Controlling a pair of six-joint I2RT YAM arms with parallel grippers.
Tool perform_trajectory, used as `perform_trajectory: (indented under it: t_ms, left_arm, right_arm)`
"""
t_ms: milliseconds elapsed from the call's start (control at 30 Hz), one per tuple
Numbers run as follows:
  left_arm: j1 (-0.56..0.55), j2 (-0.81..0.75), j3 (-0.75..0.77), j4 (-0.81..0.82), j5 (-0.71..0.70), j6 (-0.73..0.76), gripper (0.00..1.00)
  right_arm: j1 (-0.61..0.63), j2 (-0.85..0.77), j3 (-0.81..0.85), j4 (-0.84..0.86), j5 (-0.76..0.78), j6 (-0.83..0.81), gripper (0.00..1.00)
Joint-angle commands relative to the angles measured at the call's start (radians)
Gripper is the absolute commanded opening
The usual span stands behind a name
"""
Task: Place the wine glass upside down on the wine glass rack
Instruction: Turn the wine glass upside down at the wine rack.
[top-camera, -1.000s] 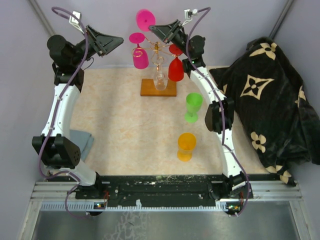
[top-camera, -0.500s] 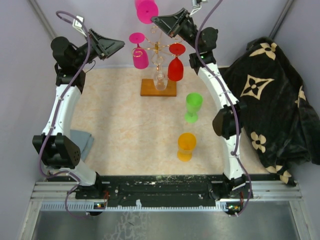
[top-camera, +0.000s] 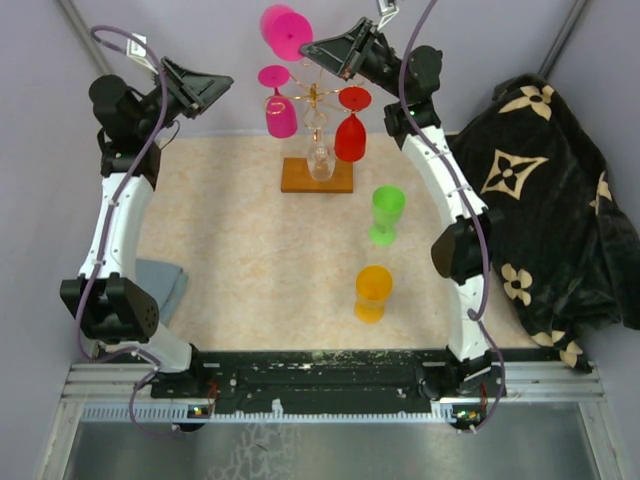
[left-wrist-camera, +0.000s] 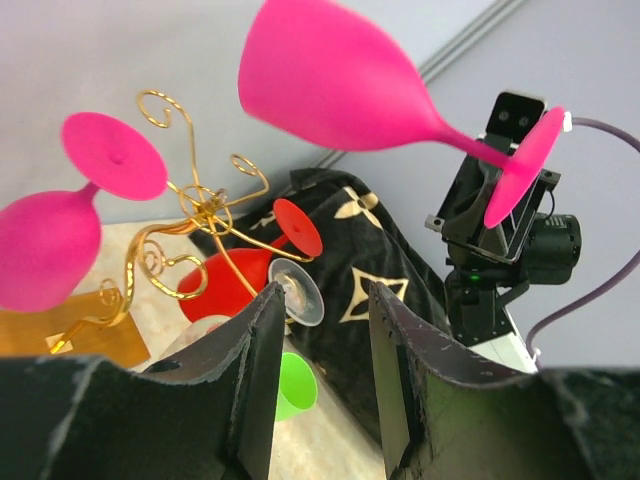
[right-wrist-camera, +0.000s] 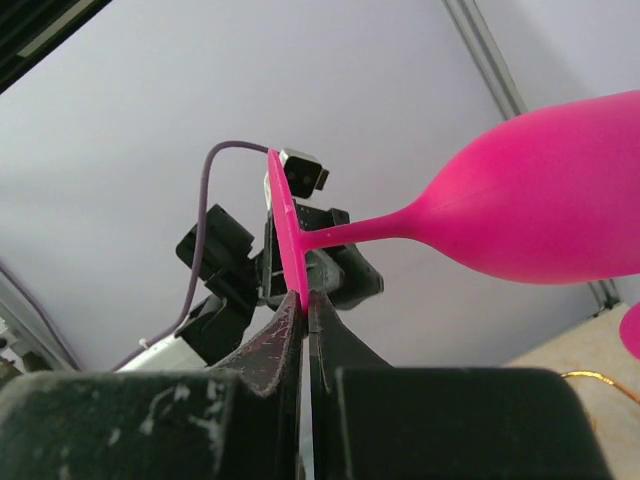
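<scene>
My right gripper (top-camera: 306, 49) is shut on the rim of the foot of a pink wine glass (top-camera: 285, 30) and holds it high in the air, lying roughly sideways, just up and left of the wine glass rack (top-camera: 314, 96). The right wrist view shows the fingers (right-wrist-camera: 290, 330) pinching the thin foot, with the pink bowl (right-wrist-camera: 560, 220) off to the right. The gold wire rack on its wooden base (top-camera: 300, 178) carries a hung pink glass (top-camera: 278, 108), a red one (top-camera: 351, 135) and a clear one (top-camera: 320, 160). To the rack's left, my left gripper (top-camera: 228, 82) is open with nothing in it.
A green glass (top-camera: 386, 214) and an orange glass (top-camera: 373, 293) stand on the table in front of the rack, beside the right arm. A black blanket with gold flowers (top-camera: 540, 200) covers the right side. A grey cloth (top-camera: 165, 285) lies by the left arm.
The right arm has risen and carried the pink glass higher, then slightly left, above the rack. The left gripper has drawn back a little to the left, still open.
</scene>
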Motion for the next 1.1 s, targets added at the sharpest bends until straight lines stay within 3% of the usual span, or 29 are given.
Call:
perform_trajectory:
  t_ms: [0, 367, 1067]
  left_arm:
    - [0.051, -0.078, -0.05, 0.018, -0.085, -0.002, 0.45]
    - [0.113, -0.13, -0.11, 0.042, -0.112, -0.018, 0.45]
    - [0.161, -0.152, -0.146, 0.051, -0.129, -0.067, 0.45]
  right_arm:
    - [0.025, -0.11, 0.002, -0.1, -0.041, -0.007, 0.0]
    - [0.087, -0.217, -0.076, -0.275, -0.07, -0.076, 0.0]
    - [0.139, -0.465, -0.468, -0.593, -0.119, -0.066, 0.0]
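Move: Some 14 cm ahead of the right hand, 2 cm to its right and roughly 22 cm below it is the hub of the wine glass rack. Of the glasses hanging lower there, the pink one is about 12 cm ahead and 4 cm left, the clear one 5 cm ahead and 3 cm right, the red one 7 cm ahead and 9 cm right. From the left hand the hub lies about 12 cm ahead, 15 cm right and 15 cm below. Drawing back about 11 cm over the front side of the rack, the right hand keeps its pinch on the pink wine glass's foot, then sinks some 8 cm, mostly late. The wrist tips down and turns some 35 degrees, swinging the bowl downward. The empty, part-open left hand clears about 8 cm to the left, turning slightly counter-clockwise. ##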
